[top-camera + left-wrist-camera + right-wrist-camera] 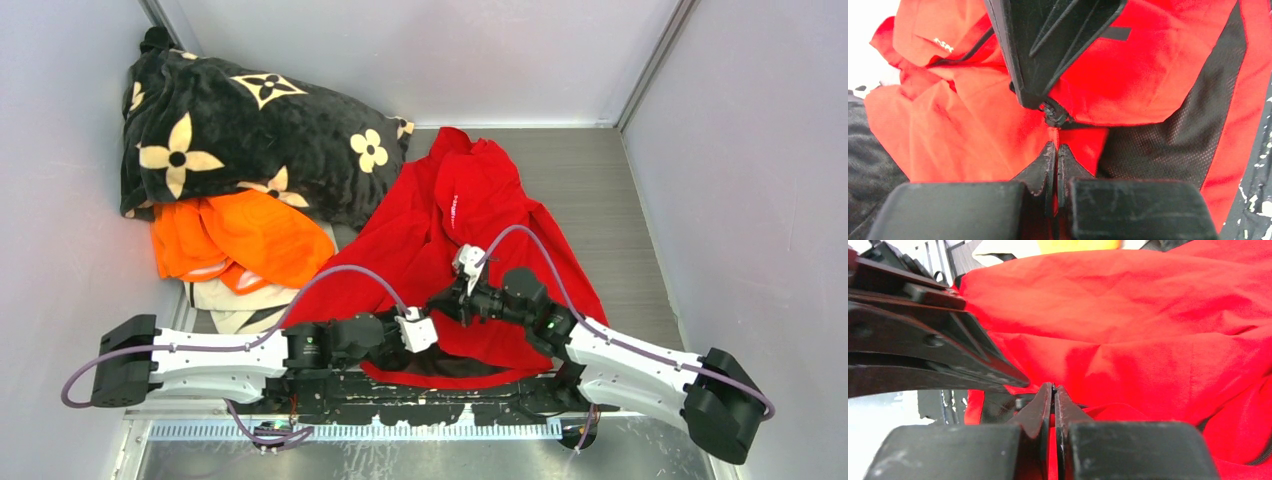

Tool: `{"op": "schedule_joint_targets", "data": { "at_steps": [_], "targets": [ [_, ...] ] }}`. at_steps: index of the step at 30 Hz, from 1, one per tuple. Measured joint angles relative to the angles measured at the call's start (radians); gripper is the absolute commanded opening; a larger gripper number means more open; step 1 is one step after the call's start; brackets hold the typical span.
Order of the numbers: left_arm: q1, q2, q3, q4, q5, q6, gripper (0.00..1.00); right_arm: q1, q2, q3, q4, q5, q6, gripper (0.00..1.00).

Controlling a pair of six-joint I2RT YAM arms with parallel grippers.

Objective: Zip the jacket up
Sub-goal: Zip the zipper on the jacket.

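Observation:
The bright red jacket (470, 220) lies crumpled in the middle of the table, its dark mesh lining (1158, 145) showing at the near hem. Both grippers meet at that hem. My left gripper (1056, 148) is shut on a thin fold of red fabric just below the black zip slider (1055, 115). My right gripper (1053, 388) is shut, its tips pinching at the zip slider; in the left wrist view its fingers (1048, 55) come down onto the slider. The white logo (943, 45) and the dark pocket slit (1115, 33) show further up.
A black flower-patterned blanket (240, 130) is heaped at the back left, with an orange garment (250, 235) and a cream cloth (240, 305) in front of it. Grey walls close in the left, back and right sides.

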Motion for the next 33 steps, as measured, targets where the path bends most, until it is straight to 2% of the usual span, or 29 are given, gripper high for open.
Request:
{"op": "schedule_joint_targets", "data": {
  "at_steps": [3,7,14,24,33],
  "targets": [
    [0.008,-0.053,0.0,0.003,0.034,0.0,0.0,-0.082,-0.002,0.024,-0.036,-0.066,0.0,0.01],
    [0.003,-0.105,0.0,-0.032,0.1,-0.004,0.0,-0.172,-0.023,0.034,-0.095,-0.055,-0.044,0.01],
    [0.002,-0.077,0.012,-0.106,0.201,-0.01,0.0,-0.124,-0.005,0.033,-0.113,-0.033,-0.2,0.01],
    [0.005,-0.064,0.027,-0.137,0.314,-0.096,0.0,-0.315,0.018,0.102,-0.121,-0.094,-0.404,0.01],
    [0.008,0.001,0.027,-0.104,0.383,-0.223,0.0,-0.34,0.082,0.245,-0.129,-0.165,-0.541,0.01]
  ]
}}
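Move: Gripping the zip's slider, the right hand has the jacket's white-lettered collar about 18 cm ahead, 4 cm to its right and 8 cm lower. The dark pocket strip is roughly 10 cm to its right and 3 cm farther out. For the left hand, pinching the zip's bottom end, the slider is 3 cm ahead, 2 cm right and 2 cm above; the near hem lies some 12 cm back, 3 cm right and 8 cm down. Drawing the slider up the jacket front, the right hand keeps its shut grip and goes forward towards the collar by about 11 cm, with some 5 cm to the right, checking briefly early on, then climbing late as the wrist tilts. The left keeps its pinch on the zip's bottom end and, after a small lift, pulls back about 7 cm towards the hem, its wrist turning a little clockwise and tipping. ##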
